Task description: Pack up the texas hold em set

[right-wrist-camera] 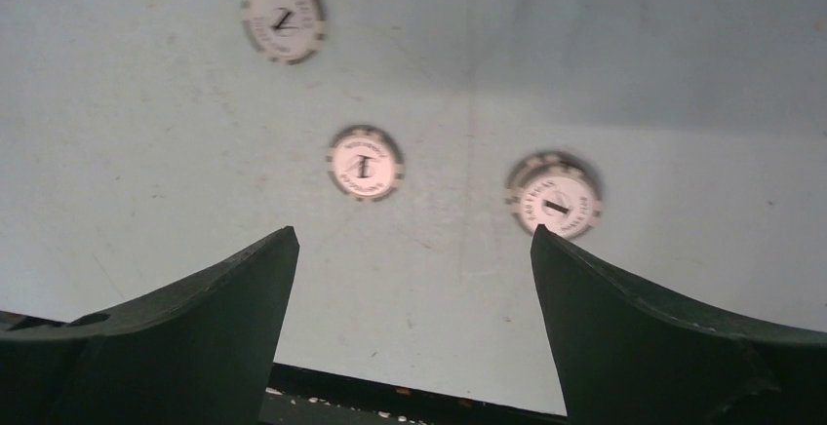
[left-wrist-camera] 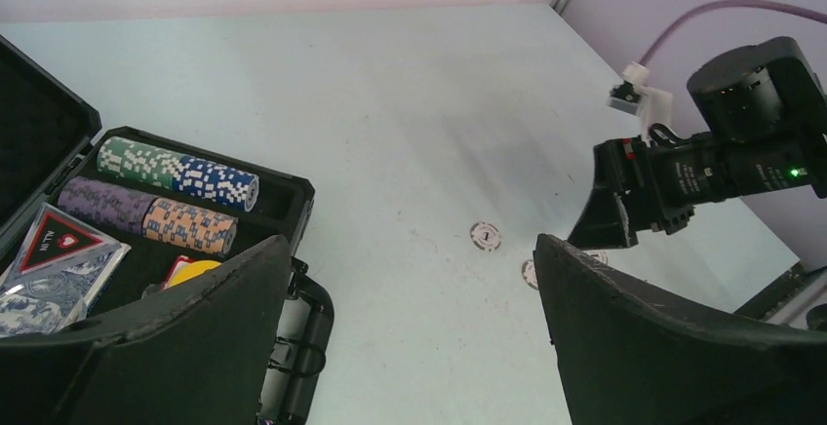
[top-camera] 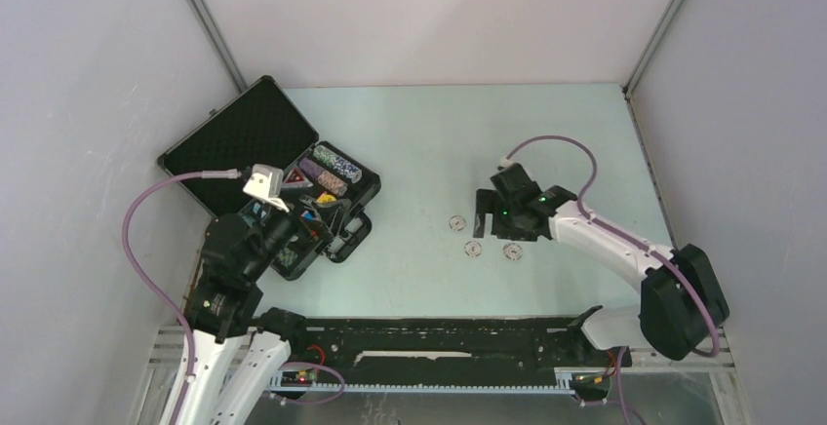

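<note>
The black briefcase (top-camera: 239, 133) of the texas hold em set lies open at the left, lid flat against the wall. Its foam base holds chip rows (left-wrist-camera: 180, 176), a card deck with a dark triangular marker (left-wrist-camera: 59, 248) on it, and a yellow disc (left-wrist-camera: 195, 271). Three small round discs (top-camera: 455, 222) (top-camera: 474, 249) (top-camera: 511, 250) lie on the table mid-right. My left gripper (left-wrist-camera: 410, 242) hangs open over the case's handle side, holding nothing. My right gripper (right-wrist-camera: 413, 232) hovers open just short of the discs, one disc (right-wrist-camera: 554, 196) at its right fingertip.
The case handle (left-wrist-camera: 293, 347) sticks out toward the table's middle. A black rail (top-camera: 439, 337) runs along the near edge between the arm bases. Grey walls close in the left, back and right sides. The right arm (left-wrist-camera: 722, 167) shows in the left wrist view.
</note>
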Tool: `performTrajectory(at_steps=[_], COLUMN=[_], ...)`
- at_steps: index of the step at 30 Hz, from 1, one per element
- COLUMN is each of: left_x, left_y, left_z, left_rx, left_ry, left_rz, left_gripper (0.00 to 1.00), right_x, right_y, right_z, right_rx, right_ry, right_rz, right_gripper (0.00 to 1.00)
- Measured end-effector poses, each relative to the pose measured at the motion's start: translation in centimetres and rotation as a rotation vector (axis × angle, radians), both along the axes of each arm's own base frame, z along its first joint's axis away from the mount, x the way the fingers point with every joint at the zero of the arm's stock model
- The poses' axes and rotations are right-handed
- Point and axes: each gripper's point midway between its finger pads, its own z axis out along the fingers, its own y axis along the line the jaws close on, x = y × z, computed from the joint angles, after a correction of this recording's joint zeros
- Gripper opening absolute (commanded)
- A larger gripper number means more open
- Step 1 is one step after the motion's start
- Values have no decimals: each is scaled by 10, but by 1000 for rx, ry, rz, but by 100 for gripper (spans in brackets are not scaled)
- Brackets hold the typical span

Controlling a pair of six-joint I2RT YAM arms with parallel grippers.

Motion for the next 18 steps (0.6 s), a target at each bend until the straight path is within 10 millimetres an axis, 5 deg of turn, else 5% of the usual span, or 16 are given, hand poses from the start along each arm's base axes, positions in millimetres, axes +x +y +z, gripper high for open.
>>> performTrajectory(at_steps=[4,8,18], left_x=[-1,1,30], left_y=[-1,-3,-31], left_z=[0,-1,72], left_rx=[-1,5,-97], left_ry=[2,54,40], left_rz=[-7,-8,-67], left_gripper=[100,100,99], right_x=[3,-4,-3], right_y=[34,53,51], right_z=[8,-4,-32], right_rx=[-6,1,-85], right_ry=[-16,42,114], right_rz=[96,168,282], right_gripper=[100,100,100])
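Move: The middle white chip lies on the table about 4 cm left and 1 cm ahead of the right hand, some 7 cm below it. The far white chip is about 7 cm beyond that chip and 4 cm left of it; the right-hand chip stack is roughly 9 cm to its right and 1 cm nearer the base. From the left hand, the middle chip is some 28 cm right, 4 cm ahead and 29 cm down. Still touching nothing, the right hand closes in on the middle white chip: a quick swing of about 5 cm left, then a descent of some 3 cm, turning about 15 degrees counter-clockwise with its fingers kept wide open. The empty left hand lifts about 7 cm, also drifting forward and right above the case, and stays open. ##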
